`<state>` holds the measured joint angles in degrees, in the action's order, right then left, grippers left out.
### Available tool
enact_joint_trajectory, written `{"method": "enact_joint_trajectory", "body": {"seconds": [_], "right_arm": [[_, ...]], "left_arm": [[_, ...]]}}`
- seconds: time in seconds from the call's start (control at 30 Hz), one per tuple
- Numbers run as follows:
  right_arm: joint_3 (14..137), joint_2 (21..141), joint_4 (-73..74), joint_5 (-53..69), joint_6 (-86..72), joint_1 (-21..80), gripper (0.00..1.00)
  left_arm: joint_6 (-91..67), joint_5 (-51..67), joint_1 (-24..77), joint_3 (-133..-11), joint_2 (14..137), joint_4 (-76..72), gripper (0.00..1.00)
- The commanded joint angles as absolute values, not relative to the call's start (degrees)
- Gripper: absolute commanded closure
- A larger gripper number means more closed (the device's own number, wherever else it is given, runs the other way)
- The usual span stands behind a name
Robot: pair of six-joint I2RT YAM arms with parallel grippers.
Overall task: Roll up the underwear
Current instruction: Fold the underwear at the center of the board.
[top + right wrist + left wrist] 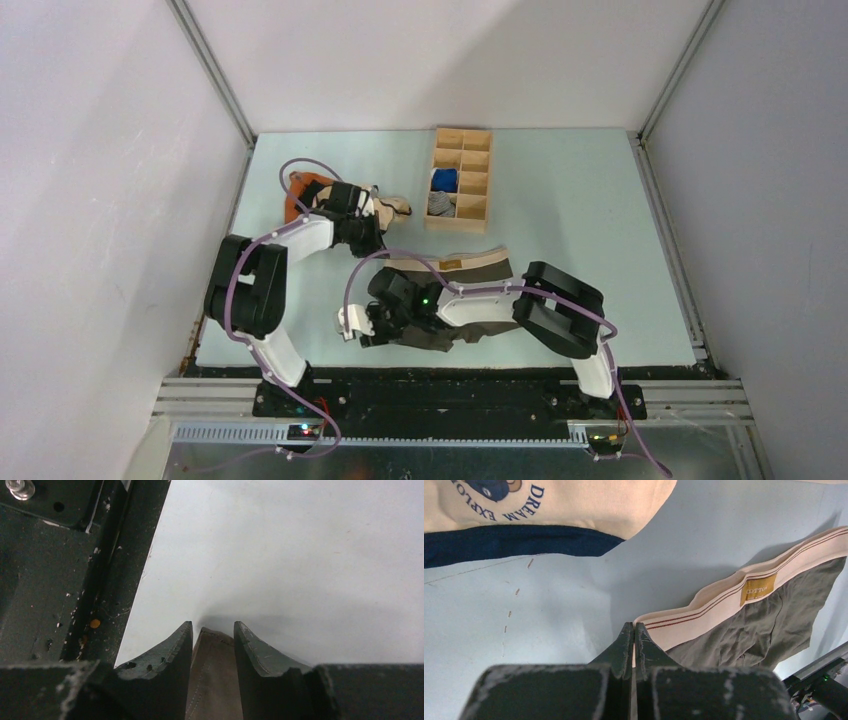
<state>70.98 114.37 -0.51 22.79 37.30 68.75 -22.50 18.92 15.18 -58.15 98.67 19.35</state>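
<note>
The underwear lies in the middle of the pale blue table, with its beige waistband at the far side and the dark olive fabric bunched toward the near edge under the right arm. In the left wrist view the underwear shows its small gold label. My right gripper sits low at the garment's near left end. In its own view the right gripper has a fold of the underwear filling the gap between its fingers. My left gripper is shut on the left end of the waistband. Seen from its wrist, the left gripper is at the waistband's end.
A cream-and-orange garment with dark trim lies at the back left beside the left arm. A wooden divider box at the back holds a blue roll and a grey roll. The black rail runs close to the right gripper.
</note>
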Motion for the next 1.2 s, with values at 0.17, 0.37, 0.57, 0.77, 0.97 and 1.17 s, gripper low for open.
{"method": "enact_joint_trajectory", "body": {"seconds": [0.17, 0.37, 0.57, 0.77, 0.97, 1.17], "right_arm": [[74.01, 116.24, 3.86, 24.29, 39.09, 68.99, 0.61], [76.35, 118.8, 5.87, 24.86, 38.46, 68.66, 0.75], [79.74, 120.16, 4.15, 27.13, 34.52, 68.99, 1.0], [79.9, 115.04, -1.4, 28.44, 28.43, 66.77, 1.0], [79.45, 108.69, -3.73, 29.2, 22.02, 64.56, 1.0], [74.6, 101.33, -3.02, 28.69, 17.24, 62.27, 1.0]], "left_arm": [[-22.85, 19.72, 14.58, -58.96, 96.46, 18.52, 1.0], [-22.59, 19.59, 14.27, -59.98, 96.95, 19.49, 1.0], [-22.38, 19.93, 12.23, -62.05, 96.24, 21.83, 1.0], [-22.42, 20.86, 10.62, -64.35, 93.96, 24.21, 1.0], [-24.13, 22.16, 10.61, -67.65, 90.0, 25.28, 1.0], [-28.98, 25.14, 11.09, -71.51, 91.62, 24.19, 1.0]]}}
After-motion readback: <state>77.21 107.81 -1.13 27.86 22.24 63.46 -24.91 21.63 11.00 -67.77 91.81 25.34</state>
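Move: The underwear's lower left leg corner lies between the right hand's open fingers, about 1 cm to its right and 2 cm down, with the table's near edge some 6 cm back. The left hand already grips the waistband's left end. Counted from the left hand and 2 cm lower, the waistband label lies 14 cm right and 1 cm back, the waistband's right end 26 cm right and 1 cm ahead, and the cream shirt 12 cm ahead, 7 cm left. Down about 1 cm, then a short nudge left, the right hand shuts its fingers and pinches the leg corner, then climbs some 11 cm while going forward 3 to 4 cm, its fingertips swinging up a little. The left hand waits, keeping hold of its waistband end, shifts left about 2 cm and rises roughly 9 cm while moving 4 cm forward. ##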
